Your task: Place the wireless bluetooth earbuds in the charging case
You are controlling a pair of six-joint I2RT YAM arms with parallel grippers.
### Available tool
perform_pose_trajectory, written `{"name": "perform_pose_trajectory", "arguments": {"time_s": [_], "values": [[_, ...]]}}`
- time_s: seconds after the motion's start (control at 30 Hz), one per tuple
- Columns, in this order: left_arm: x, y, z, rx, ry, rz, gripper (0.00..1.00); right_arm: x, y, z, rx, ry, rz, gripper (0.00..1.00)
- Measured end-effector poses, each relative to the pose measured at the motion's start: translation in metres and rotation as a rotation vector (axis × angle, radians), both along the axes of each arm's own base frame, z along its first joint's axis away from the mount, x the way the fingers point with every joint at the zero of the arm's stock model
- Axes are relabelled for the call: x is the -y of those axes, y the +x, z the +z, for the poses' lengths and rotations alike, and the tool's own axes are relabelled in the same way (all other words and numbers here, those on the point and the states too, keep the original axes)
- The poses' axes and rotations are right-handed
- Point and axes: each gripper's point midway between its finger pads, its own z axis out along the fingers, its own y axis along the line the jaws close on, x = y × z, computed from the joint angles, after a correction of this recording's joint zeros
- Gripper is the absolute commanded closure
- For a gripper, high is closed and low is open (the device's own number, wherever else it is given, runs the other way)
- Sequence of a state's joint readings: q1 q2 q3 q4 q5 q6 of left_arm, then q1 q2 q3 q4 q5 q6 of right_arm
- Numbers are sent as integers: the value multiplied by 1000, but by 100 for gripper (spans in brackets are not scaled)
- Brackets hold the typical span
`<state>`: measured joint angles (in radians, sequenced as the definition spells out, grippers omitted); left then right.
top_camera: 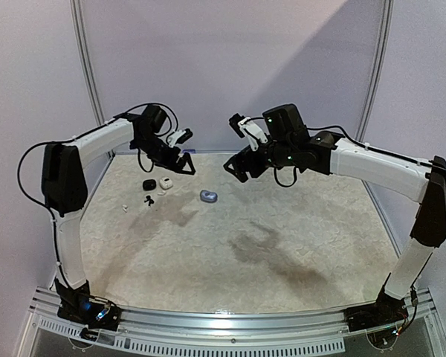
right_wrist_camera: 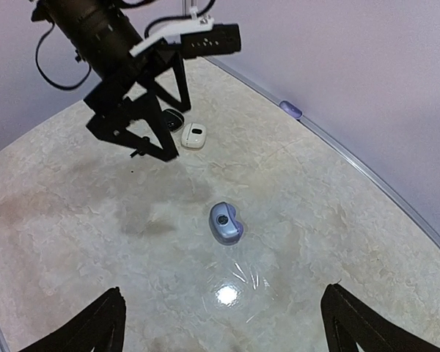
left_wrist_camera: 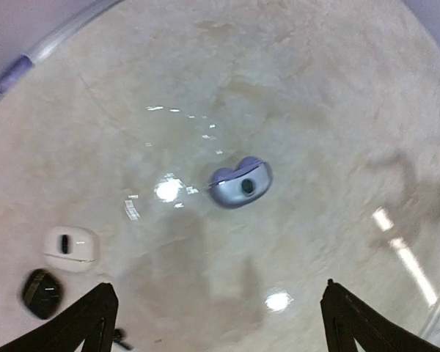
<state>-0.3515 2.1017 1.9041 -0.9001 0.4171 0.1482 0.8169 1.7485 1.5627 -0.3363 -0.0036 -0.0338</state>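
Note:
A blue-grey rounded charging case (top_camera: 209, 195) with a dark spot on its top lies on the mat at mid-back; it also shows as the case (left_wrist_camera: 240, 183) and the case (right_wrist_camera: 225, 222). To its left sit a white case (top_camera: 166, 182) and a black case (top_camera: 147, 184). Three tiny earbuds lie near them: a black one (top_camera: 149, 200) and two white ones (top_camera: 125, 207). My left gripper (top_camera: 177, 163) hangs open above the white case, empty. My right gripper (top_camera: 238, 165) hangs open to the right of the blue-grey case, also empty. Both hover well above the mat.
A metal rail (right_wrist_camera: 337, 150) borders the mat at the back and sides, with purple walls behind it. In the left wrist view the white case (left_wrist_camera: 72, 246), the black case (left_wrist_camera: 42, 292) and a black bud (left_wrist_camera: 119, 339) lie by the left finger (left_wrist_camera: 81, 326).

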Motion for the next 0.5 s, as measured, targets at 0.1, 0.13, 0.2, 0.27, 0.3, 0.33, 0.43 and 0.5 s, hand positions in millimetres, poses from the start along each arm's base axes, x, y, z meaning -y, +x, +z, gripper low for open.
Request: {"name": "perform_pose_trajectory", "arguments": {"time_s": [0.1,0.13,0.2,0.27,0.3,0.33,0.43,0.5], "values": [[-34,8,15,165,174,-115,1,-2,-1,1,-1,2,15,6],[-51,13,14,186,218,-121,1,-3,-1,1,-2,3,20,6],[-79,23,4,192,299,-148,1,-7,-1,2,-2,7,30,1],[-109,39,-13,171,367,-162,1,-10,0,2,-2,9,38,1],[-123,47,-23,153,391,-163,1,-11,1,2,-4,8,42,1],[-134,54,-32,136,404,-166,1,-12,1,2,-4,8,45,1],[-162,71,-59,82,441,-175,1,-13,0,-2,-13,4,54,1],[-174,75,-77,45,455,-194,1,-13,-1,-2,-17,3,57,1]]}}
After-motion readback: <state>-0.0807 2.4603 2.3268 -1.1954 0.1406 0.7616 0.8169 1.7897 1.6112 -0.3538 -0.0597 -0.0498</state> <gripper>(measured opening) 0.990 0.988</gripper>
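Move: The black case I am going for lies about 16 cm to the left of my left hand, 6 cm ahead and some 12 cm below. On the table beside it, the white case is about 10 cm left and 7 cm ahead, the white earbud 11 cm left and 1 cm ahead, and the black earbuds 15 cm left and 2 cm back. The purple case lies 6 cm to my right, level with me. From my right hand, the black case is roughly 28 cm left, 15 cm ahead and 24 cm below. I swing my empty left hand away from the purple case, mainly leftward by about 17 cm and some 7 cm forward. After a slight lift I sink quickly, nearly 8 cm below where I began, down towards the black case. On the way I roll the wrist some 25 degrees so the slanting fingers come to point almost straight down, wide open and touching nothing. ##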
